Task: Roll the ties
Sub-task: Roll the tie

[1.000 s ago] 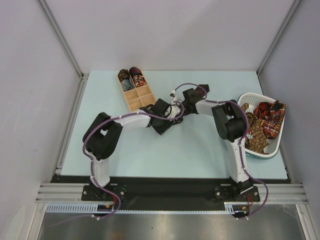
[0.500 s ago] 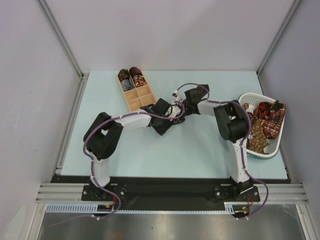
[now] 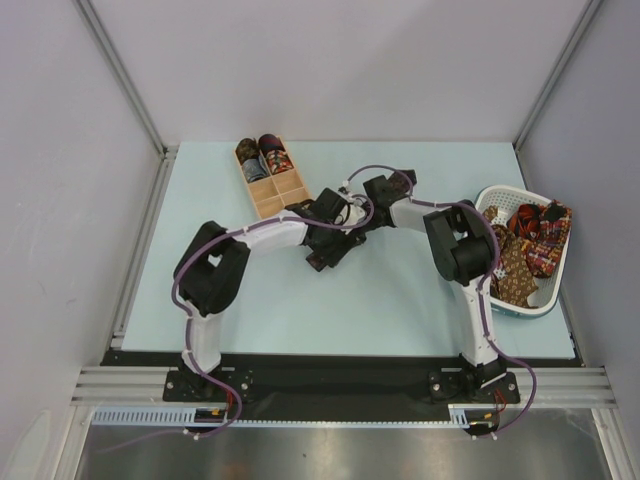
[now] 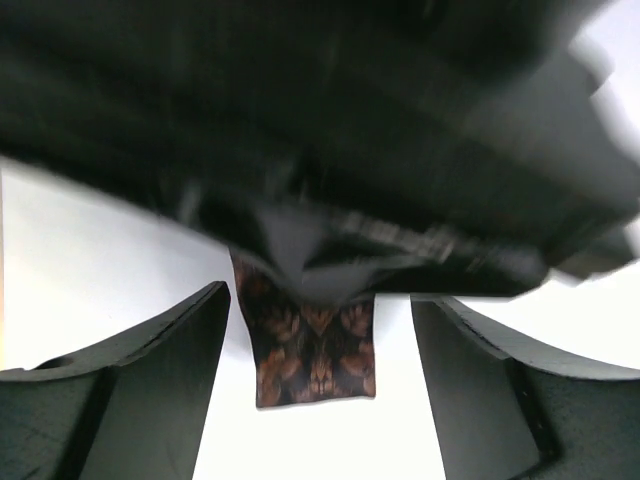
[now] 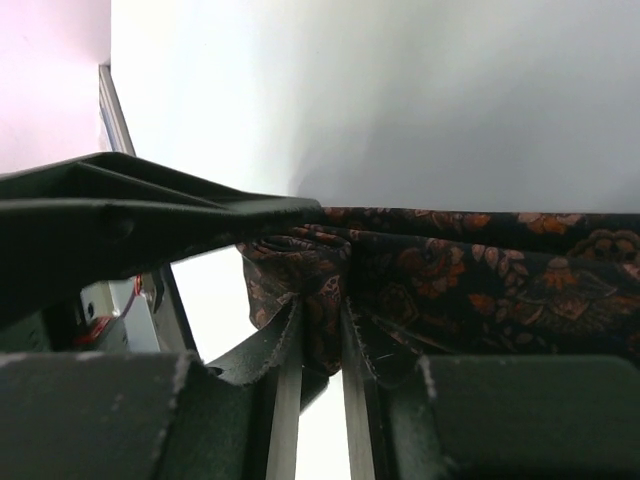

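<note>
A dark maroon tie with an orange pattern (image 4: 315,350) lies flat on the table, its square-cut end between my left gripper's (image 4: 320,300) wide-open jaws, which touch nothing. My right gripper (image 5: 320,312) is shut on a bunched fold of the same tie (image 5: 450,280), which stretches away to the right. From above, the left gripper (image 3: 333,243) and the right gripper (image 3: 353,215) meet at mid-table and hide most of the tie. Four rolled ties (image 3: 261,155) sit in the far compartments of the wooden box (image 3: 281,196). More loose ties (image 3: 530,245) fill the basket.
The wooden box lies just left of the two grippers, with open compartments at its near end. A white plastic basket (image 3: 506,195) stands at the table's right edge. The right arm's elbow (image 3: 455,240) rises between the grippers and the basket.
My left gripper has let go and its jaws have spread wide; it shifted slightly toward the wooden box. My right gripper's jaws have closed further onto the tie.
</note>
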Controlling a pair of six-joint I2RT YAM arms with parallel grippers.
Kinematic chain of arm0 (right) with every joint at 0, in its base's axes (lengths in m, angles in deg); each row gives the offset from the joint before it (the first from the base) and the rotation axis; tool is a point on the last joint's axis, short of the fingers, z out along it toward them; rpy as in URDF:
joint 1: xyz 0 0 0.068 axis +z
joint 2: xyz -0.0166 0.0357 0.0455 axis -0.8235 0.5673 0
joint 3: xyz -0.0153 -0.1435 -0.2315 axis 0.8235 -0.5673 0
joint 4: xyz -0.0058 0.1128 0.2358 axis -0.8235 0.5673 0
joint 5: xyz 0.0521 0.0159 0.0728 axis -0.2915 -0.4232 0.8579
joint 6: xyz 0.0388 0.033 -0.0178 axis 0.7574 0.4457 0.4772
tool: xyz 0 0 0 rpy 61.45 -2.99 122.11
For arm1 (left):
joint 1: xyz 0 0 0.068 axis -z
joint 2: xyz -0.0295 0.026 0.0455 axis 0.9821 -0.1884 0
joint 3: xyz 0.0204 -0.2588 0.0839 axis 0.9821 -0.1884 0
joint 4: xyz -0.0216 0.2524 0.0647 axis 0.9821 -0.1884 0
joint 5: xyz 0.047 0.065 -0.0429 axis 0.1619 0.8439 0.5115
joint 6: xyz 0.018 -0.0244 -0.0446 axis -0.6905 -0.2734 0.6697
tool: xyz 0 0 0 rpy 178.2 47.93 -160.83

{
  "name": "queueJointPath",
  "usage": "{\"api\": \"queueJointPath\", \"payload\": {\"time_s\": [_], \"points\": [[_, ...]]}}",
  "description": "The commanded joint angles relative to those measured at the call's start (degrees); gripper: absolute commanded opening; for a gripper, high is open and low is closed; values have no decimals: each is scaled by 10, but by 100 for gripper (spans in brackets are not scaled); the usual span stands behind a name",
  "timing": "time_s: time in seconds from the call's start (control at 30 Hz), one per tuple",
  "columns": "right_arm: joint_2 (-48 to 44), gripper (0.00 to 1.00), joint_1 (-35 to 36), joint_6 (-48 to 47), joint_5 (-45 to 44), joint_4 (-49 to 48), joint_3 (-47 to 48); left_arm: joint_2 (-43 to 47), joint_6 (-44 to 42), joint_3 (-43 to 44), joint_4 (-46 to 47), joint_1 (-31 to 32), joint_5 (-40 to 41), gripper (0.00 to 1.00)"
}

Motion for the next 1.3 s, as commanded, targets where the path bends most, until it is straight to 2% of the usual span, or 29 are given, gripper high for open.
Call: {"api": "queueJointPath", "payload": {"time_s": [0.0, 0.23, 0.37, 0.47, 0.53, 0.63, 0.73, 0.87, 1.27], "points": [[19, 23, 12, -23, 4, 30, 23, -14, -5, 33, -14, 2, -5, 79], [19, 23, 10, -20, 1, 25, 19, -20, -1, 17, -13, -5, -1, 63], [21, 24, 10, -16, 1, 21, 19, -24, -2, 12, -17, -8, 11, 67], [21, 24, 9, -14, 0, 20, 19, -25, -2, 11, -21, -11, 2, 61], [20, 28, 9, -13, -1, 19, 18, -25, 0, 9, -21, -13, 1, 52], [13, 37, 6, -4, -2, 0, 9, -23, 1, 4, -24, -17, -4, 46], [-6, 45, -3, 12, -16, -27, -12, -18, 3, -9, -19, -20, -4, 45], [-34, 49, -20, 47, -27, -84, -52, -16, 4, -17, -10, -26, -17, 44], [-169, 49, -98, 131, -111, -276, -219, -18, 8, -17, -4, -29, -28, 43]]}}
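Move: The tie's rolled end sits between my open left fingers, about 1 cm ahead of my left hand and 1 cm below it. My right fingers already pinch that same roll, so it is right at my right hand. From there the loose length runs out forward and right, its far end roughly 17 cm ahead and 14 cm to the right, some 3 cm lower. The wooden box is about 16 cm ahead and 15 cm left of my left hand. I take the roll over with my left hand: it sinks about 1 cm and closes its fingers across the roll's sides while my right hand keeps its pinch. Then my right fingers open, let go, and that hand slides away to the right and somewhat forward, about 7 cm, picking up speed and swinging some 15 degrees clockwise. ##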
